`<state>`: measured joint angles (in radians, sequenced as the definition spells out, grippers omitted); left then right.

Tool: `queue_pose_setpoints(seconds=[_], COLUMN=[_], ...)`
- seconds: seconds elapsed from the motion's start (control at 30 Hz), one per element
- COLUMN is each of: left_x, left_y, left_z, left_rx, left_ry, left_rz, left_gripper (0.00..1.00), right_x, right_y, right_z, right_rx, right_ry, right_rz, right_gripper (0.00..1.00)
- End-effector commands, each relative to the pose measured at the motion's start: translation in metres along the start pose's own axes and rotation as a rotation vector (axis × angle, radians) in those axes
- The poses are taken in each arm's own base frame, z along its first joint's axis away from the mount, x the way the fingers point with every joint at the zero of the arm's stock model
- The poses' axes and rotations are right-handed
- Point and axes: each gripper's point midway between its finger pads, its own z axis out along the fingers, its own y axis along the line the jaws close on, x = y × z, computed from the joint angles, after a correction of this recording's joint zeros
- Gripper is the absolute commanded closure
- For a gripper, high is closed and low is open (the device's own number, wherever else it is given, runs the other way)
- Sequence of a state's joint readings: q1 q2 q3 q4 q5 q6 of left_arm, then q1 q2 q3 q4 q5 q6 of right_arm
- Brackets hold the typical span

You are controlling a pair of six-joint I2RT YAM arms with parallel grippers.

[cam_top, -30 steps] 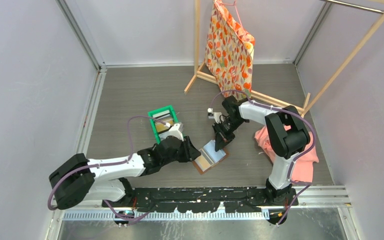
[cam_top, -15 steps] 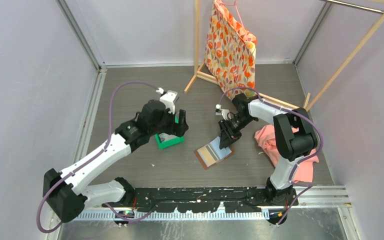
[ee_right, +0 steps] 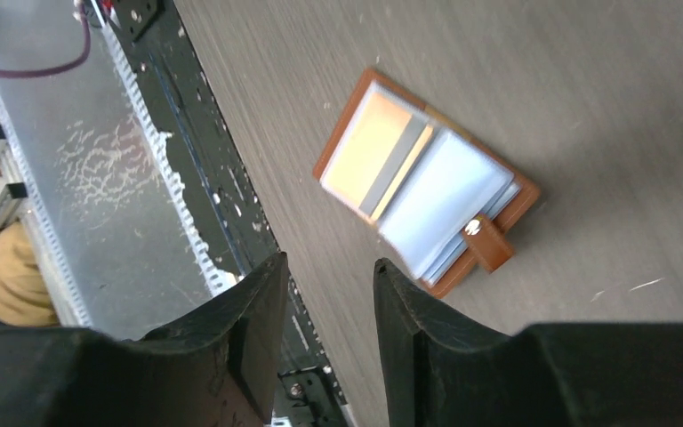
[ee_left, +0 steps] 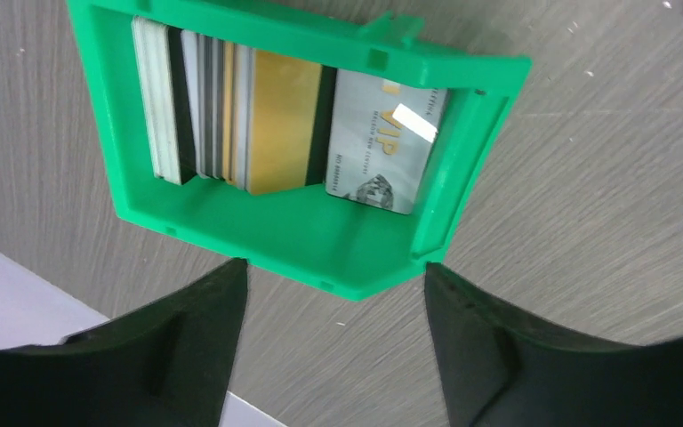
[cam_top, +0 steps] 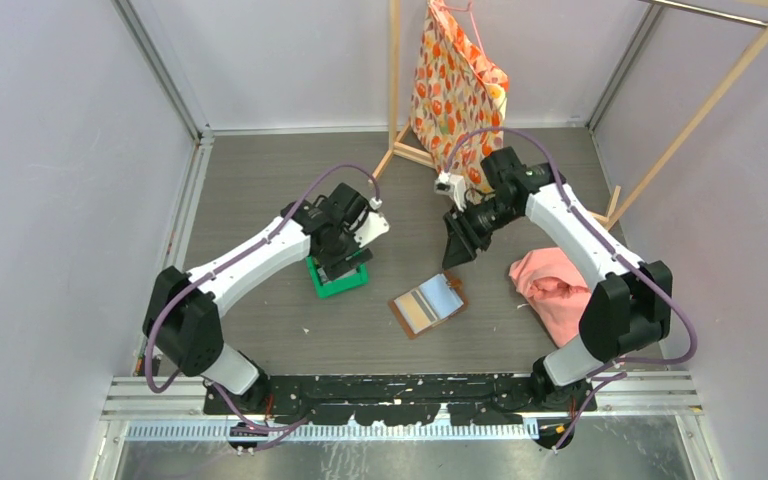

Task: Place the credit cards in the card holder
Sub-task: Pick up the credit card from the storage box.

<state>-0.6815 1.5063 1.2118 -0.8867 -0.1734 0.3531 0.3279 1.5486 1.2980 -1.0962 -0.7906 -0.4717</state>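
The brown leather card holder lies open on the floor, light-blue lining up, with a gold and grey card in its left side; it also shows in the right wrist view. Several credit cards stand on edge in the green bin, a gold one and a grey VIP one nearest. My left gripper is open and empty, directly above the bin. My right gripper is open and empty, raised above and behind the holder.
A pink cloth lies at the right of the holder. A wooden rack with a floral bag stands at the back. The black rail runs along the near edge.
My left gripper swung from beside the holder back over the green bin. My right gripper let go at the holder and rose up and back. The holder shifted slightly right.
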Motion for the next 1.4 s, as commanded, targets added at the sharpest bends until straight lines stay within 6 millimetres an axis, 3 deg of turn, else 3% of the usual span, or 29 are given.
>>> queue_pose_setpoints(seconds=[0.0,0.07,0.17,0.33,0.7,1.03,1.37], left_x=[-0.023,-0.028,-0.033,-0.036,-0.029,-0.018,-0.010], left_y=[0.033,0.040,0.050,0.061,0.067,0.059,0.044], left_z=[-0.010,-0.006,-0.002,0.016,0.065,0.079,0.072], left_rx=[-0.061,-0.047,-0.020,0.043,0.087,0.092,0.105], left_ry=[-0.068,-0.095,-0.136,-0.188,-0.054,-0.032,-0.032], left_rz=[0.062,0.041,-0.004,-0.039,-0.046,0.000,0.063], left_gripper=[0.32,0.37,0.41,0.43,0.50,0.51,0.50], right_x=[-0.031,-0.034,-0.022,-0.017,-0.010,-0.008,-0.008], right_y=[0.023,0.023,0.012,0.008,0.001,-0.001,0.001], right_z=[-0.026,-0.021,-0.016,-0.012,-0.010,-0.008,-0.010], right_rx=[-0.009,-0.037,-0.032,-0.058,-0.072,-0.082,-0.090], right_ry=[-0.072,-0.099,-0.087,-0.101,-0.098,-0.091,-0.096], right_rz=[-0.116,-0.121,-0.106,-0.075,-0.041,-0.030,-0.028], right_gripper=[0.54,0.54,0.54,0.54,0.55,0.55,0.55])
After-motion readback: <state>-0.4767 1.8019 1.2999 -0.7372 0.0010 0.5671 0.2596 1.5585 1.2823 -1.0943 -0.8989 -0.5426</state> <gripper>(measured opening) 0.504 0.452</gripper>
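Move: Some 7 cm ahead of the open left hand, about 1 cm to its right and 9 cm down, lies the gold card in the green storage box. Of the box's other cards, the silver VIP card is about 5 cm nearer the base than the gold one and the white card stack 5 cm beyond it, 3 cm more to the left. The card holder is about 24 cm right of the left hand and 7 cm back. From the right hand the gold card is roughly 10 cm ahead and 27 cm left. Sweeping forward about 8 cm over the box with a slight rise, the left hand then sinks some 7 cm towards the gold card and eases back a centimetre near the end. Its fingers narrow from wide to about half open, straddling the gold card, with no grip yet. The empty right hand bobs up 3 cm and settles back near its start. ##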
